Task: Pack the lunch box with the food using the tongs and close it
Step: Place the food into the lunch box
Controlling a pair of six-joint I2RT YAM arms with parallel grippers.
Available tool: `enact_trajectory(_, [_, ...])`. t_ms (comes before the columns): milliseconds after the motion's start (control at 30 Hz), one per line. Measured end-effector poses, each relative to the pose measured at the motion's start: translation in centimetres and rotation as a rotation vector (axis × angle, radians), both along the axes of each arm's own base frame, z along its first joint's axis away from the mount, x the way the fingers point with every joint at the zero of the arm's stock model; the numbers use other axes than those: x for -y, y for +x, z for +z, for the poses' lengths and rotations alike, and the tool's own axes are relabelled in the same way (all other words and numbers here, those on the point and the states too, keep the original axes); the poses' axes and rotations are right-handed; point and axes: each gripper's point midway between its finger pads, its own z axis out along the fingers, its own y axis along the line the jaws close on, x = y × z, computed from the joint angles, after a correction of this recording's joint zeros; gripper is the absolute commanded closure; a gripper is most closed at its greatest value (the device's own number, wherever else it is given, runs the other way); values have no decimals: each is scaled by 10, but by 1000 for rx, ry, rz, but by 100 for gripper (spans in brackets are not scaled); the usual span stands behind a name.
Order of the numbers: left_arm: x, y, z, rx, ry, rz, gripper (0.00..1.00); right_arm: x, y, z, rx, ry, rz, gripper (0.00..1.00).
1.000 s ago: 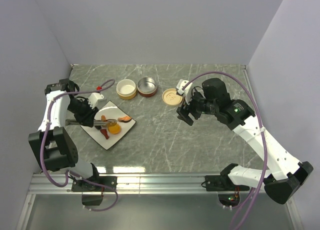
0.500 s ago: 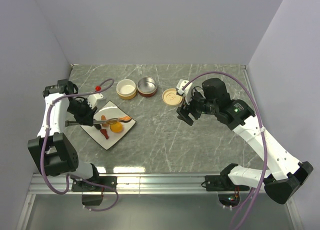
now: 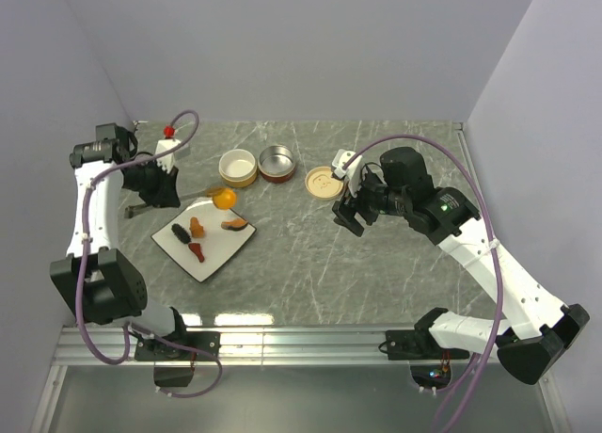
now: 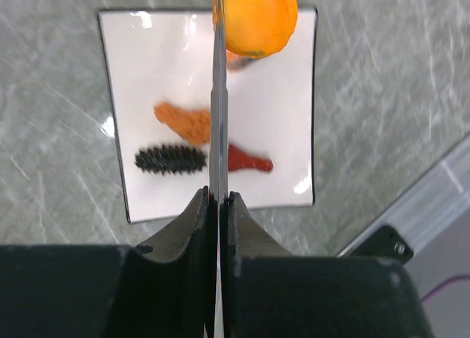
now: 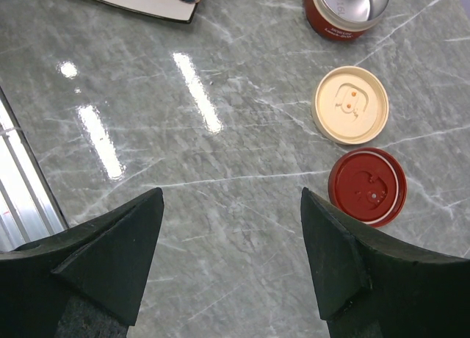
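Note:
My left gripper is shut on the silver tongs, squeezing their two arms together. The tong tips pinch the orange ball above the white plate's far corner. On the plate lie a dark brown oblong, orange-red wedges and a brown-pink slice. The cream tub and dark red tub stand open behind. My right gripper hovers open over bare table.
The cream lid and red lid lie flat on the marble right of the tubs, just beyond my right fingers. Grey walls close the table on three sides. A metal rail runs along the near edge.
The left gripper closed on the tongs, then rose and swung back, carrying the orange ball off the plate toward the cream tub. The right arm stayed still.

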Motion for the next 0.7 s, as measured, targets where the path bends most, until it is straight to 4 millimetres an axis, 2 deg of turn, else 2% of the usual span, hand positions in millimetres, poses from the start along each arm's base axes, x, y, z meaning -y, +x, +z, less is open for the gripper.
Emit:
enact_trajectory(200, [10, 33, 3, 19, -48, 91, 100, 2, 2, 0, 0, -1, -13, 18])
enact_trajectory(467, [23, 90, -1, 75, -43, 234, 100, 8, 10, 2, -1, 15, -56, 18])
enact_trajectory(700, [29, 131, -23, 81, -10, 325, 100, 10, 12, 2, -4, 19, -68, 18])
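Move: The left hand, some 16 cm above the table, already holds tongs with the orange in their tips, roughly 4 cm ahead, 10 cm right and 11 cm below it. The white lunch bowl is about 18 cm ahead and 12 cm to its right. The steel bowl stands 11 cm right of the white one; the plate's middle is 2 cm back and 4 cm right of the hand. From the right hand, the white bowl lies about 22 cm ahead, 24 cm left. Still pinching the orange in the squeezed tongs, the left hand sweeps it forward from above the plate to over the white lunch bowl, about 13 cm with a slight drift to the right. It stays level at first, then sinks some 2 cm near the end while swinging round about 20 degrees counter-clockwise; the fingers keep their grip on the tongs. ##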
